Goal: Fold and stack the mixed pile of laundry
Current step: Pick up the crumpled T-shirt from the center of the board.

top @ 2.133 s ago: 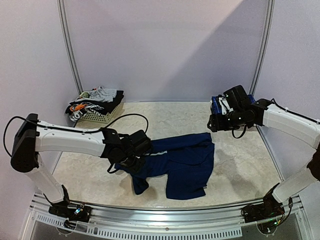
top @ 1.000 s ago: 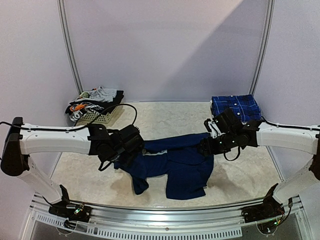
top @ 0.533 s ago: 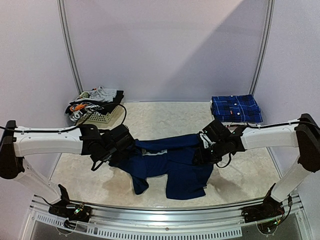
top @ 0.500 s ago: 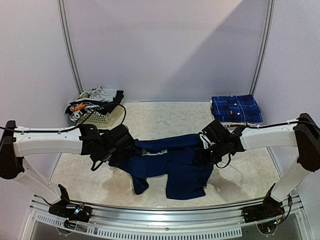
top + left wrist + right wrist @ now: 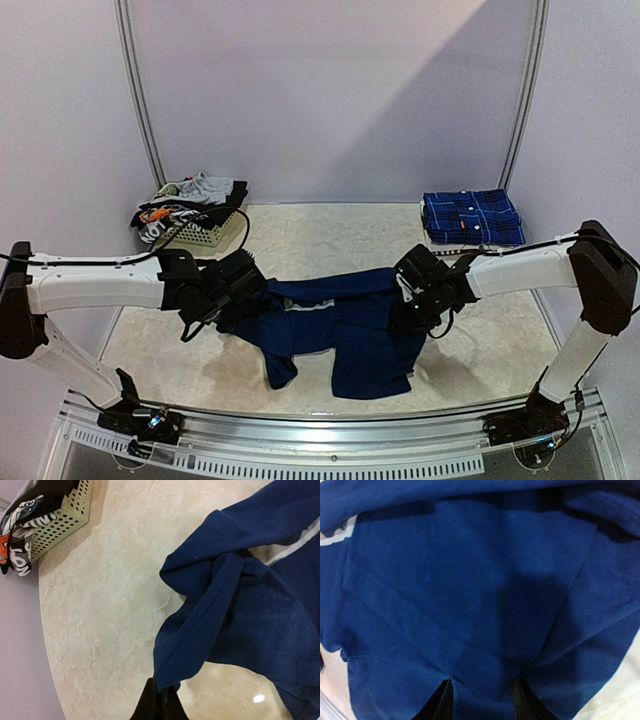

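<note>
A navy T-shirt (image 5: 350,325) lies crumpled in the middle of the table. My left gripper (image 5: 232,308) is shut on the hem of its left sleeve, seen in the left wrist view (image 5: 161,696) with the sleeve (image 5: 200,630) pulled out to the left. My right gripper (image 5: 402,318) is open and pressed down on the shirt's right side; in the right wrist view (image 5: 481,697) its two fingertips (image 5: 442,702) straddle a fold of navy cloth (image 5: 485,610). A folded blue-and-black plaid shirt (image 5: 470,216) lies at the back right. Grey, black and orange-white garments (image 5: 185,205) fill the basket.
A small white slatted basket (image 5: 205,235) stands at the back left, also in the left wrist view (image 5: 57,520). The marble-look table top (image 5: 330,235) is bounded by pale walls and a metal rail (image 5: 320,455) at the near edge.
My right arm has swung from above the plaid shirt down onto the navy shirt's right side. My left gripper has drawn the sleeve a little to the left.
</note>
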Robot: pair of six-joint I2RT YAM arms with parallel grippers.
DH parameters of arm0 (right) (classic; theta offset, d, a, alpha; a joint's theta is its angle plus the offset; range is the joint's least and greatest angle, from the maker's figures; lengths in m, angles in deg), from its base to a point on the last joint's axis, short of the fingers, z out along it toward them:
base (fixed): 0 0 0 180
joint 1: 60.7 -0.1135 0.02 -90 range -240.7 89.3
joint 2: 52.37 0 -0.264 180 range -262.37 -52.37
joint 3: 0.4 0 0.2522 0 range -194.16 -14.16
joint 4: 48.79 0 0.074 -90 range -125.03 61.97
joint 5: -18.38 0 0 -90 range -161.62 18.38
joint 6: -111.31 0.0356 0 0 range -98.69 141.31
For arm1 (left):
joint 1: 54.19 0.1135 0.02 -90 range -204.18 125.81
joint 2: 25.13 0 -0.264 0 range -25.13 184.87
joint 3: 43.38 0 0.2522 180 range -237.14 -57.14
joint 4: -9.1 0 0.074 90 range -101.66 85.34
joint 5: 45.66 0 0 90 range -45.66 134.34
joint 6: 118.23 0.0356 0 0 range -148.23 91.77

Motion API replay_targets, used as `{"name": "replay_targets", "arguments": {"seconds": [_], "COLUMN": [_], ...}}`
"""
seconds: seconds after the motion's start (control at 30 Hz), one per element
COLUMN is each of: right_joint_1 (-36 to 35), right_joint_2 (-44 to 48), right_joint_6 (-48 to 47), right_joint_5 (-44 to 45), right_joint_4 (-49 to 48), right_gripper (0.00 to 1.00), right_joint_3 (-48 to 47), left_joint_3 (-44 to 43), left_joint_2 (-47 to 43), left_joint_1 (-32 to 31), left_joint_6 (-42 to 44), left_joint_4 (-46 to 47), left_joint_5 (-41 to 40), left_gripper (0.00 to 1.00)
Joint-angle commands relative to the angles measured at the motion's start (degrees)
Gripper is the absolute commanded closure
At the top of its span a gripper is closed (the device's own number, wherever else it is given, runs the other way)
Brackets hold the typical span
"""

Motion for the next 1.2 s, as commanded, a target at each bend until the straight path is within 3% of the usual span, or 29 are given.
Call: {"name": "replay_targets", "arguments": {"seconds": [0.0, 0.43, 0.8, 1.17], "right_joint_1": [-0.45, -0.47, -0.42, 1.73], "right_joint_2": [-1.24, -2.24, 8.21, 23.38], "right_joint_6": [0.56, 0.61, -3.64, -8.64], "right_joint_5": [4.72, 6.71, 16.79, 27.12], "right_joint_4": [1.76, 3.54, 16.81, 25.3], "right_gripper": [0.61, 1.0, 1.0, 1.0], "right_joint_3": [-1.64, -3.46, -15.55, -30.16], "left_joint_3": [1.33, 2.23, -0.67, -5.28], "left_joint_2": [-0.85, -1.46, -6.75, -18.53], "left_joint_1": [0.82, 1.06, 2.34, 3.71], "left_joint_6": [-0.41, -0.43, 1.05, 0.72], "left_joint_4": [0.85, 1.26, -2.94, -8.2], "left_joint_5": [0.06, -0.13, -3.72, -10.2], "left_gripper": [1.0, 1.0, 1.0, 1.0]}}
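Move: The navy T-shirt lies spread between the hands: its middle is about 13 cm to the right hand's left, level with it and 1 cm below, with loose cloth right at the open fingers. From that hand the folded plaid shirt sits roughly 37 cm ahead, 24 cm right and 3 cm higher. The left hand already grips the T-shirt's left end; the shirt's middle is some 19 cm right of it and 10 cm lower, level ahead. The T-shirt's right part is pinched between the right hand's closing fingers during a creep of about a centimetre forward and right, then pulled fast up some 26 cm, with a little forward as well, the fingers tipping outward about 30 degrees. The left hand keeps its grip on the left end and, late on, raises it about 8 cm while easing left. ##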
